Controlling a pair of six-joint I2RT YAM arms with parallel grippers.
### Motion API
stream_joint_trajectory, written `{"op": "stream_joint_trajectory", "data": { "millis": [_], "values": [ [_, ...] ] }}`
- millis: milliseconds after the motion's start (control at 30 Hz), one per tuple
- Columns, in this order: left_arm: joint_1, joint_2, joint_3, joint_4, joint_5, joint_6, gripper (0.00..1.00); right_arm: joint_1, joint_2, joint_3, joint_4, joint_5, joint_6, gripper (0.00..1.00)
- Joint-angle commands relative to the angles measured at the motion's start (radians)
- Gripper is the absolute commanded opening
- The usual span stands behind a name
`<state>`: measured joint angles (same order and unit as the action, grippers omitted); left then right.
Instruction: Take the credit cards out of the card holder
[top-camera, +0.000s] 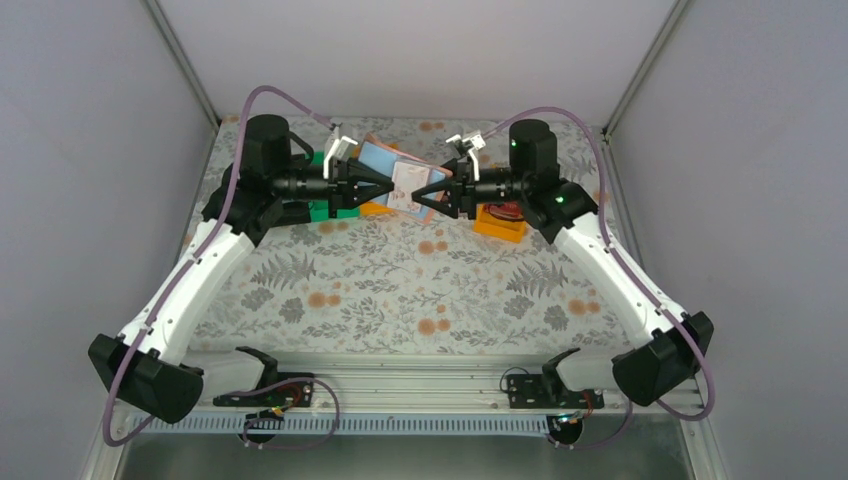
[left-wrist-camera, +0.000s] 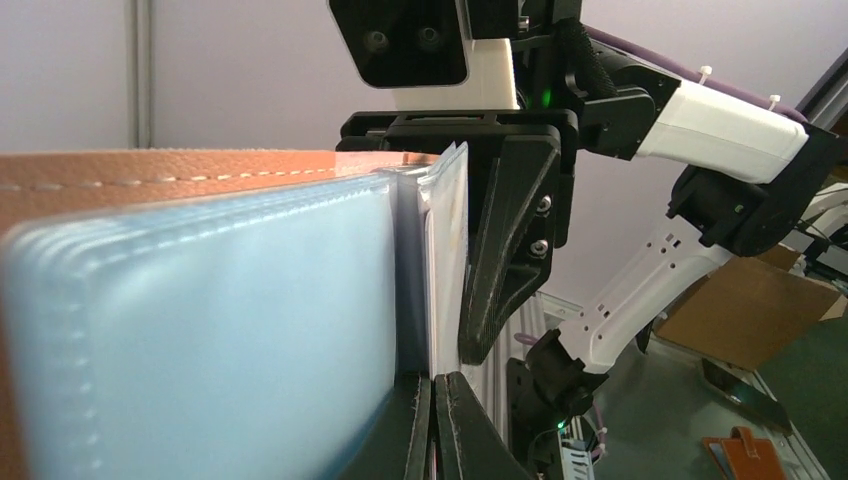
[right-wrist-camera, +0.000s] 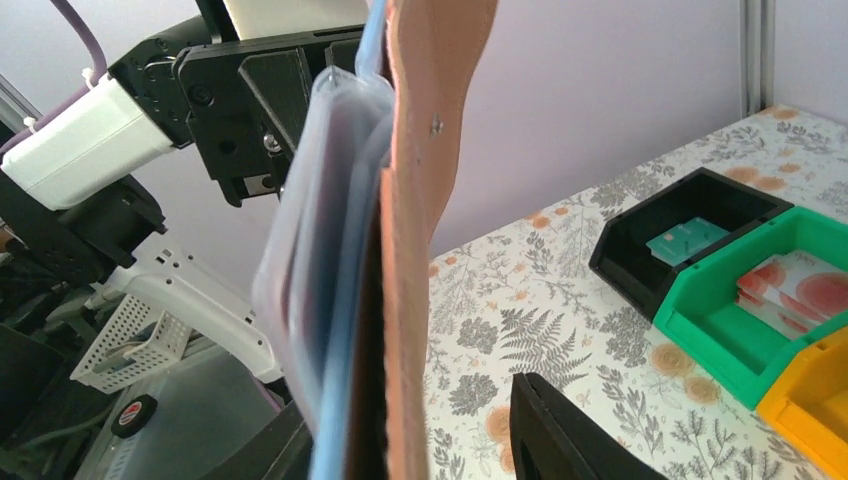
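Observation:
The card holder (top-camera: 383, 160) hangs open in the air at the back of the table, between my two grippers. Its brownish-pink cover (left-wrist-camera: 200, 170) and pale blue sleeves (left-wrist-camera: 220, 330) fill the lower left of the left wrist view. My left gripper (left-wrist-camera: 437, 420) is shut on the side edge of a whitish sleeve (left-wrist-camera: 445, 260). My right gripper (right-wrist-camera: 410, 445) is open, its fingers on either side of the holder (right-wrist-camera: 425, 200), and the right finger (right-wrist-camera: 560, 430) stands apart from the cover. A whitish-pink face (top-camera: 410, 185) shows in the holder. A teal credit card (right-wrist-camera: 685, 238) lies in the black bin.
A black bin (right-wrist-camera: 630, 250), a green bin (right-wrist-camera: 720, 330) with whitish-pink cards (right-wrist-camera: 800, 290) and a yellow-orange bin (right-wrist-camera: 815, 400) stand in a row on the floral cloth. From above, an orange bin (top-camera: 498, 222) sits under the right wrist and a green one (top-camera: 330, 207) under the left.

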<state>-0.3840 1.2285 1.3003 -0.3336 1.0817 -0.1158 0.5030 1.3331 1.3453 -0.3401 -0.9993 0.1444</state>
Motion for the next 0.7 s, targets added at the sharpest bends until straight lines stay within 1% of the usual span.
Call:
{"op": "stream_joint_trajectory", "data": {
  "millis": [0, 67, 100, 167, 267, 300, 367, 533, 667],
  "values": [
    [0.011, -0.027, -0.009, 0.016, 0.038, 0.033, 0.02, -0.021, -0.041, -0.012, -0.042, -0.053, -0.044, 0.43],
    [0.013, -0.029, -0.009, 0.009, 0.038, 0.043, 0.02, -0.028, -0.043, -0.010, -0.054, -0.060, -0.051, 0.42],
    [0.013, -0.029, -0.009, 0.007, 0.037, 0.046, 0.02, -0.029, -0.045, -0.010, -0.056, -0.060, -0.052, 0.40],
    [0.014, -0.030, -0.007, 0.004, 0.040, 0.053, 0.02, -0.032, -0.047, -0.010, -0.059, -0.068, -0.055, 0.30],
    [0.015, -0.029, -0.001, -0.007, 0.045, 0.066, 0.02, -0.038, -0.044, -0.005, -0.076, -0.078, -0.066, 0.10],
    [0.015, -0.029, 0.002, -0.013, 0.047, 0.073, 0.02, -0.040, -0.045, -0.004, -0.081, -0.079, -0.069, 0.05],
    [0.016, -0.029, 0.005, -0.026, 0.056, 0.086, 0.02, -0.046, -0.045, -0.001, -0.094, -0.080, -0.078, 0.04],
    [0.023, -0.031, 0.025, -0.051, 0.146, 0.123, 0.02, -0.069, -0.055, 0.015, -0.154, -0.070, -0.128, 0.04],
    [0.023, -0.032, 0.033, -0.073, 0.148, 0.149, 0.02, -0.091, -0.064, 0.020, -0.186, -0.092, -0.154, 0.04]
  ]
}}
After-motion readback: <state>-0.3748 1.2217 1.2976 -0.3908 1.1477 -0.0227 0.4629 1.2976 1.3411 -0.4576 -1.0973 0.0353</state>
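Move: The card holder hangs in the air between the hands, its middle about 2 cm ahead and 2 cm left of the right hand, at about its height. The drawn-on card in its pocket lies some 2 cm left of that hand and 1 cm ahead. Far below, by roughly 37 cm, the right orange tray is about 11 cm ahead and 19 cm right of it. From the left hand, the holder's middle is around 2 cm right and 1 cm ahead. The right fingers, open astride the card holder, close and pinch its right-hand part while that hand eases about 2 cm back and 1.5 cm right, away from the left fingertips. The left hand keeps its shut pinch on the holder, stays nearly still at first, then draws roughly 1 cm back, turning slightly clockwise. ##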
